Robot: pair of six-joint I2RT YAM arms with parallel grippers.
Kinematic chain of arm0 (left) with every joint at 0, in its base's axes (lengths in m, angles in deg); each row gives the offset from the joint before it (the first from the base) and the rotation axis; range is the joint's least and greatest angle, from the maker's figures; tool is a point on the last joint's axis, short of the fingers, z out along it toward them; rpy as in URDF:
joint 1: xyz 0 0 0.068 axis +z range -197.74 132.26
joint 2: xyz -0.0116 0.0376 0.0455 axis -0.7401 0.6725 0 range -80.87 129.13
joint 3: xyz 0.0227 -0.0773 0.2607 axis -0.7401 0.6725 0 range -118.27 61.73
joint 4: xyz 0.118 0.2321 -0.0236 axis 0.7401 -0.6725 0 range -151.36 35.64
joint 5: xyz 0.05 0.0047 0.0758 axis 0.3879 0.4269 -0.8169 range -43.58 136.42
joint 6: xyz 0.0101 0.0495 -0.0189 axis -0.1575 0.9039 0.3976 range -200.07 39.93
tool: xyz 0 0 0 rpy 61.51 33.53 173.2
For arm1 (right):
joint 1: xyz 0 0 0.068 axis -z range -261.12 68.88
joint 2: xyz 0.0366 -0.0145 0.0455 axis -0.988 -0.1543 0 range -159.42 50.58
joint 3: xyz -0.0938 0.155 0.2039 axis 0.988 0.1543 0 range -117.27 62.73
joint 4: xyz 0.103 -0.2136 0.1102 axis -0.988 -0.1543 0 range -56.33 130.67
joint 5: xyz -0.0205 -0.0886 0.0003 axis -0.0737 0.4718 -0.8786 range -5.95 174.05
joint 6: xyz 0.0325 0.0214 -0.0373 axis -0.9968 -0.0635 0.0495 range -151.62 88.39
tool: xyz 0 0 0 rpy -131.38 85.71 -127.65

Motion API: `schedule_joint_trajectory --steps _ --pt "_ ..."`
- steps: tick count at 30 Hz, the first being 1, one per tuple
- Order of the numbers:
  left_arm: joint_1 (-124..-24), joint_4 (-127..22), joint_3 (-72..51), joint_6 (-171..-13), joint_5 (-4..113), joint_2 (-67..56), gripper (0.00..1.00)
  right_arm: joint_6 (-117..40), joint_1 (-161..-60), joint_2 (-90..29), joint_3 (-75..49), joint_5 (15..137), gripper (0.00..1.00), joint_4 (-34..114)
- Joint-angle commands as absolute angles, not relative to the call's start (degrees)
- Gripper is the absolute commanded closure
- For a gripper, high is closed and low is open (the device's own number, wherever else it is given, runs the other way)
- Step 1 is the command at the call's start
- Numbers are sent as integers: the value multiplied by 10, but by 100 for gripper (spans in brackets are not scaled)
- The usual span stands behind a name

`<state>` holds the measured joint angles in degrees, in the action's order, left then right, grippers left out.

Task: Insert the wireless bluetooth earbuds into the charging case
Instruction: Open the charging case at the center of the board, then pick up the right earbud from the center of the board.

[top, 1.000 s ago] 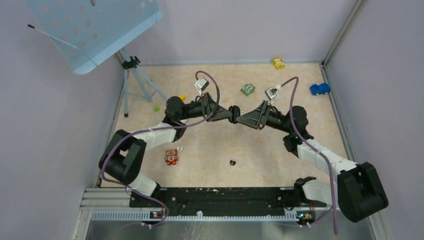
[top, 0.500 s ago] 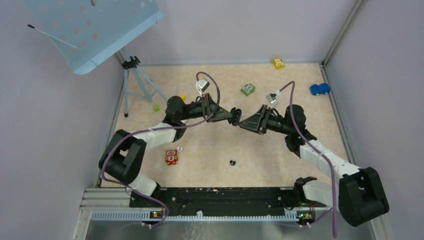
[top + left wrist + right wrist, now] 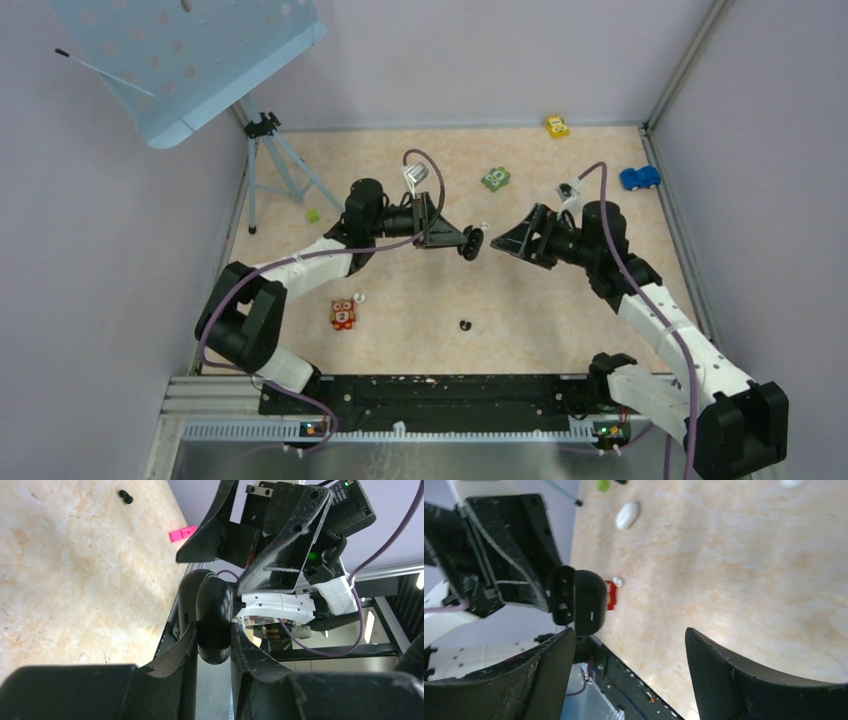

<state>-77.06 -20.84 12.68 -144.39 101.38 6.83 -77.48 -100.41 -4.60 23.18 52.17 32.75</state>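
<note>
The black charging case [image 3: 472, 246] hangs above the table's middle, with my left gripper [image 3: 467, 242] shut on it. In the left wrist view the case [image 3: 212, 615] sits clamped between the fingers [image 3: 186, 645]. In the right wrist view the case [image 3: 586, 602] shows two halves, its lid standing ajar. My right gripper [image 3: 503, 243] is open and empty, a short gap to the right of the case. A black earbud [image 3: 464, 324] lies on the table nearer the bases. A white earbud [image 3: 359, 297] lies beside the owl block [image 3: 342, 314].
A green toy [image 3: 495, 178], a yellow car [image 3: 557, 126] and a blue car [image 3: 639, 178] sit toward the back. A small green block [image 3: 313, 215] and a tripod [image 3: 268, 160] stand at the left. A white oval thing [image 3: 627, 515] lies on the table.
My right gripper has opened wide and drawn back to the right, away from the case. The left gripper keeps its hold on the case and has moved slightly lower.
</note>
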Motion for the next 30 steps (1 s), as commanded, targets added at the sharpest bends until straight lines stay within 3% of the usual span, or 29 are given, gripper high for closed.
schedule_joint_trajectory --steps 1,11,16,21,28,30 --pt "-772 -274 98 -1376 1003 40 100 -734 -966 -6 222 603 22 213" --pt "-772 -311 91 -1345 994 34 100 -788 -965 23 255 514 21 344" --pt "-772 -324 88 -1330 989 33 100 -719 -964 27 231 630 20 190" --pt "-772 -394 68 -1280 983 32 100 -689 -954 -13 191 940 18 -50" --pt "-771 -436 62 -1243 969 26 100 -759 -939 -74 191 913 18 -41" --pt "-769 -433 64 -1237 965 26 100 -721 -939 -108 189 865 23 -4"
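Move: The next thing to reach, the loose black earbud on the board, lies about 23 cm to the right of the right hand, some 5 cm farther out and 20 cm below. The opened case in the left fingers is about 10 cm left of the right hand, near its height. On the board, a white earbud lies 18 cm ahead and 4 cm left, the other black earbud 9 cm back and 10 cm left. From the left hand, the first black earbud is about 36 cm right, 4 cm ahead and 22 cm below. Draw the open right gripper away from the opened case, about 14 cm to the right and 11 cm down towards the loose black earbud: ease off, pause briefly, then sweep, swinging the wrist clockwise until the fingers point steeply down. Keep the left fingers shut on the case, lowering it some 3 cm and dipping its fingertips about 10 degrees. ##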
